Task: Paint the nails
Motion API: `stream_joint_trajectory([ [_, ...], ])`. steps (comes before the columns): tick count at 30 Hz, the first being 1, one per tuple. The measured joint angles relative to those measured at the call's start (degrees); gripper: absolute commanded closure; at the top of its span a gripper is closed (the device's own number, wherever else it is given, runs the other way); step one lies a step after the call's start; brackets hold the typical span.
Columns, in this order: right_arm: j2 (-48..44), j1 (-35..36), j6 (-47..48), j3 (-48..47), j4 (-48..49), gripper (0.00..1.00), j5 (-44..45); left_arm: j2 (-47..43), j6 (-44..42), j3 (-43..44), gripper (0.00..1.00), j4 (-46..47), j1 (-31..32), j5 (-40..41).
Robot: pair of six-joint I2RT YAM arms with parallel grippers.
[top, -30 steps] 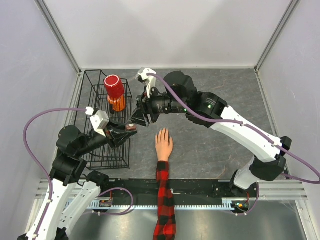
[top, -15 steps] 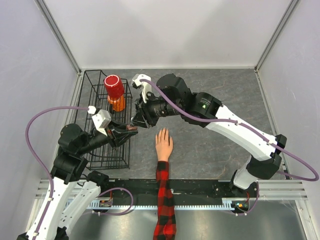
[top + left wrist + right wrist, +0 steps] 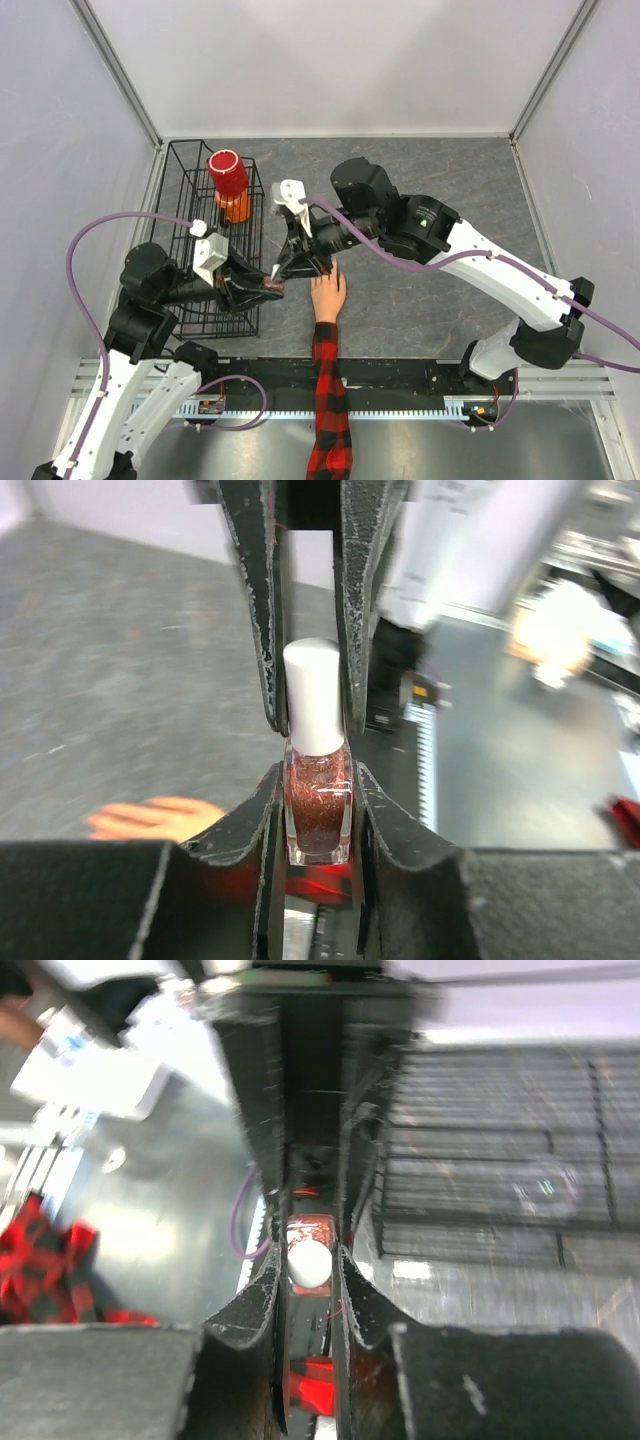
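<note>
My left gripper [image 3: 268, 287] [image 3: 318, 780] is shut on a small glass bottle of red glitter polish [image 3: 318, 805] [image 3: 273, 286], held just left of the mannequin hand. My right gripper [image 3: 284, 272] [image 3: 308, 1252] reaches in from the far side, its fingers [image 3: 255, 630] pressed on both sides of the bottle's white cap [image 3: 315, 695] [image 3: 308, 1264]. The peach mannequin hand [image 3: 328, 297] [image 3: 150, 818] lies flat, with its red-and-black plaid sleeve [image 3: 328, 400] [image 3: 40, 1270] running to the near edge. The nails at its fingertips are too small to make out; the right gripper overlaps the fingertips in the top view.
A black wire basket [image 3: 205, 310] [image 3: 480, 1160] stands at the left, behind my left arm. A red cup [image 3: 228, 172] sits upside down on an orange object [image 3: 238, 208] at its far end. A black rail [image 3: 410, 372] runs along the near edge.
My right gripper has swung nearer and lower onto the bottle's cap, its jaws narrowing around it. My left gripper has shifted right and nearer with the bottle, toward the hand.
</note>
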State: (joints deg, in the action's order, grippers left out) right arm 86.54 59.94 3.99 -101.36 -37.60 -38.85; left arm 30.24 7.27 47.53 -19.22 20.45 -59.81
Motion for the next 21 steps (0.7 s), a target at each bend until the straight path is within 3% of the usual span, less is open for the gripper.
stream_joint_trajectory([
  [6,-0.9,-1.0,4.9,2.0,2.9,1.00,-8.7,0.3,0.7,1.0,0.98,0.6,0.0,-6.1],
  [14,-3.5,-1.6,4.6,7.2,8.6,1.00,-9.7,1.0,0.7,1.2,0.98,0.5,0.0,-6.5],
  [16,-3.9,-1.7,4.2,8.0,9.6,0.79,-9.7,1.1,0.7,1.2,0.98,0.5,0.0,-6.5],
  [17,-4.0,-1.7,3.5,8.0,9.8,0.55,-9.3,1.1,0.7,1.2,0.98,0.5,0.0,-6.5],
  [18,-4.0,-1.7,2.6,8.0,9.9,0.46,-8.9,1.1,0.7,1.2,0.98,0.5,0.0,-6.2],
  [19,-4.0,-1.7,1.7,8.0,10.0,0.23,-8.6,1.1,0.7,1.3,0.98,0.4,0.0,-6.0],
  [21,-4.0,-1.7,-0.2,8.0,9.6,0.11,-6.2,1.1,0.6,1.6,0.98,-0.2,0.0,-4.0],
])
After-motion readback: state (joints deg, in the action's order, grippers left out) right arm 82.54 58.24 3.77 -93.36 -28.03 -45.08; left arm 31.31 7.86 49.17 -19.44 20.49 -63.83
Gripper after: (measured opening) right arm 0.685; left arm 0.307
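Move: Between the right finger pads is the bottle's white cap, already gripped, with no real offset from that hand; from the left hand, which holds the polish bottle's glass, the cap is about 3 cm up. The practice hand lies on the table some 9 cm ahead and 8 cm to the right of the right hand, roughly 30 cm below. The wire rack's middle is about 22 cm ahead and 25 cm left of the right hand, equally low. Finishing a counter-clockwise twist on the white cap, the right hand turns nearly 10 degrees and rolls its left side up slightly while easing back about 1.5 cm. The left keeps hold of the bottle, moving back some 2 cm and turning slightly clockwise against it. Both then ease a little forward and start turning back, and the right fingers open wide, letting go of the cap. ##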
